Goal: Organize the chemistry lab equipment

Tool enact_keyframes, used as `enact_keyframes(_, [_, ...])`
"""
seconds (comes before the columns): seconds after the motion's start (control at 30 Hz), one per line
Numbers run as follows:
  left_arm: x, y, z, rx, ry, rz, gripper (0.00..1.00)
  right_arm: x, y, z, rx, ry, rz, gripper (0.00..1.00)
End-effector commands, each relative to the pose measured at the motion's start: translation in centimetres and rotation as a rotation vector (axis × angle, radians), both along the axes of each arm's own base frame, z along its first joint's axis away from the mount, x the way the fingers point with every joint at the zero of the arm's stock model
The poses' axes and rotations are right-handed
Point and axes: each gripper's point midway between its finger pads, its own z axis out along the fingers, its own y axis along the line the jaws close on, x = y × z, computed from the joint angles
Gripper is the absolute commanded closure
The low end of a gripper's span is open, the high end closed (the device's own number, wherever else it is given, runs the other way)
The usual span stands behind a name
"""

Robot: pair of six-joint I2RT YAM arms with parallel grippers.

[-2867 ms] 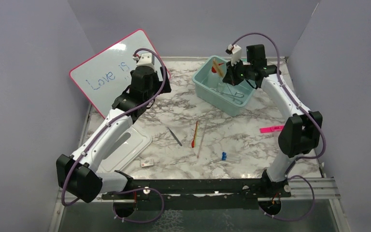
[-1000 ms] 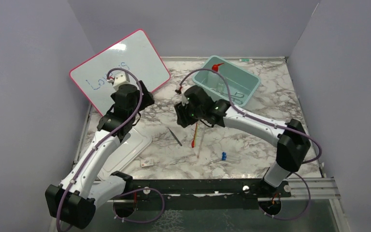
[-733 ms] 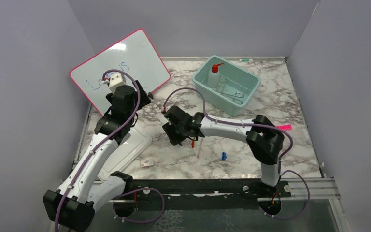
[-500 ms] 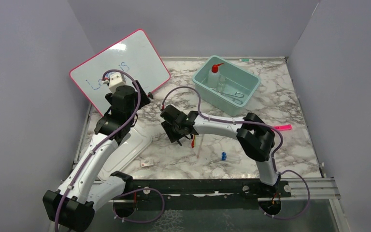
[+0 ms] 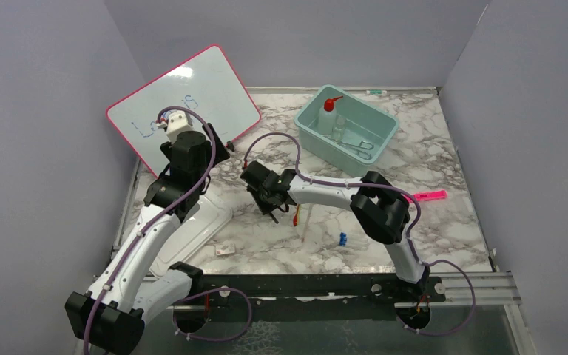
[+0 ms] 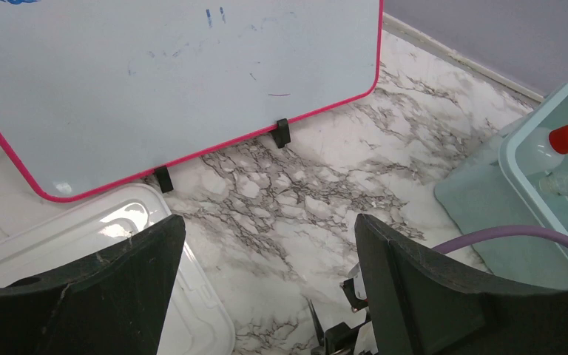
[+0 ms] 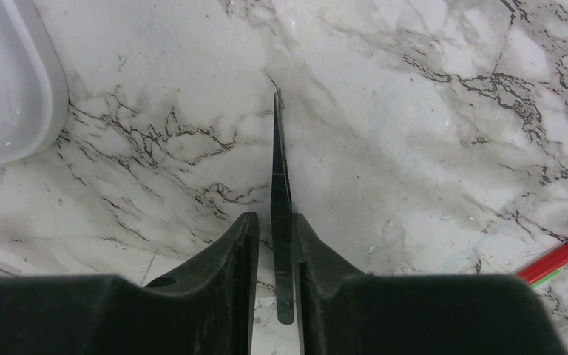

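Observation:
Thin dark metal tweezers (image 7: 281,185) lie flat on the marble table. My right gripper (image 7: 272,218) straddles their blunt end: the right finger touches them and a slit of table shows beside the left finger. From above, that gripper (image 5: 270,201) sits low at the table's centre. A thin red stick (image 5: 296,214) and a clear rod (image 5: 305,222) lie just to its right. The squeeze bottle (image 5: 328,115) with a red cap and metal forceps (image 5: 361,146) sit in the teal bin (image 5: 381,118). My left gripper (image 6: 270,222) hangs open and empty above the table.
The pink-framed whiteboard (image 5: 185,103) leans at the back left. A white plastic lid (image 5: 203,222) lies under the left arm. A small blue piece (image 5: 343,238), a pink tag (image 5: 429,195) and a small white card (image 5: 225,250) lie on the table.
My right arm left the teal bin, swung left and dropped onto the tweezers, and its jaws are now closing around them. The left arm pulled back slightly and is now still.

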Motion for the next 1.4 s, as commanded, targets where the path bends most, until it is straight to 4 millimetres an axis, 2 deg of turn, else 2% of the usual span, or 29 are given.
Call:
enact_keyframes(0.0, [-0.1, 0.5, 1.0, 0.013, -0.028, 0.015, 0.12, -0.2, -1.0, -1.7, -0.064, 0.012, 0.005, 0.76])
enact_keyframes(0.13, [0.3, -0.3, 0.7, -0.01, -0.014, -0.006, 0.12, -0.4, -0.9, -1.3, -0.049, 0.007, 0.033, 0.91])
enact_keyframes(0.27, [0.5, -0.4, 1.2, 0.0, -0.019, -0.012, 0.12, 0.0, -0.1, 0.7, 0.009, -0.033, 0.064, 0.95])
enact_keyframes(0.47, [0.7, -0.6, 2.1, -0.003, -0.029, -0.016, 0.12, 1.5, -0.2, 5.9, 0.103, -0.122, 0.092, 0.96])
enact_keyframes(0.63, [1.1, -3.6, 3.6, -0.08, -0.066, -0.15, 0.12, 2.6, -1.2, 10.7, 0.182, -0.226, 0.219, 0.96])
enact_keyframes(0.77, [1.4, -4.4, 5.5, -0.079, -0.108, -0.196, 0.12, 5.1, -4.1, 13.9, 0.197, -0.267, 0.194, 0.96])
enact_keyframes(0.87, [1.6, -4.7, 6.6, -0.06, -0.131, -0.215, 0.12, 7.0, -6.6, 17.2, 0.218, -0.325, 0.164, 0.96])
enact_keyframes(1.07, [2.0, -5.8, 6.5, -0.048, -0.138, -0.272, 0.12, 10.7, -12.6, 23.7, 0.275, -0.438, 0.122, 0.96])
enact_keyframes(1.27, [2.3, -6.5, 5.6, -0.054, -0.118, -0.301, 0.12, 14.0, -18.9, 26.2, 0.289, -0.483, 0.056, 0.96])
enact_keyframes(1.37, [2.3, -6.8, 4.9, -0.064, -0.101, -0.312, 0.12, 15.1, -21.4, 26.1, 0.304, -0.467, 0.051, 0.97])
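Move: The tweezers lie between my right hand's narrowing fingers, their middle straight under the fingertips and only about 1 cm below. The red stick lies some 9 cm to the right of them and 1 cm farther out, the glass rod about 13 cm right and 1 cm nearer. The teal bin they go to is roughly 24 cm ahead and 25 cm right of this hand. From my left hand the tweezers are some 12 cm right, 6 cm back and 24 cm down. I finish closing my right fingers and pinch the tweezers about mid-length, lift them off the table, then swing up, right and forward to the teal bin. I end about 25 cm higher, 19 cm right and 15 cm ahead, tipping the fingers up by some 30 degrees on the way. My open left hand drifts right and up, turning slightly clockwise. ##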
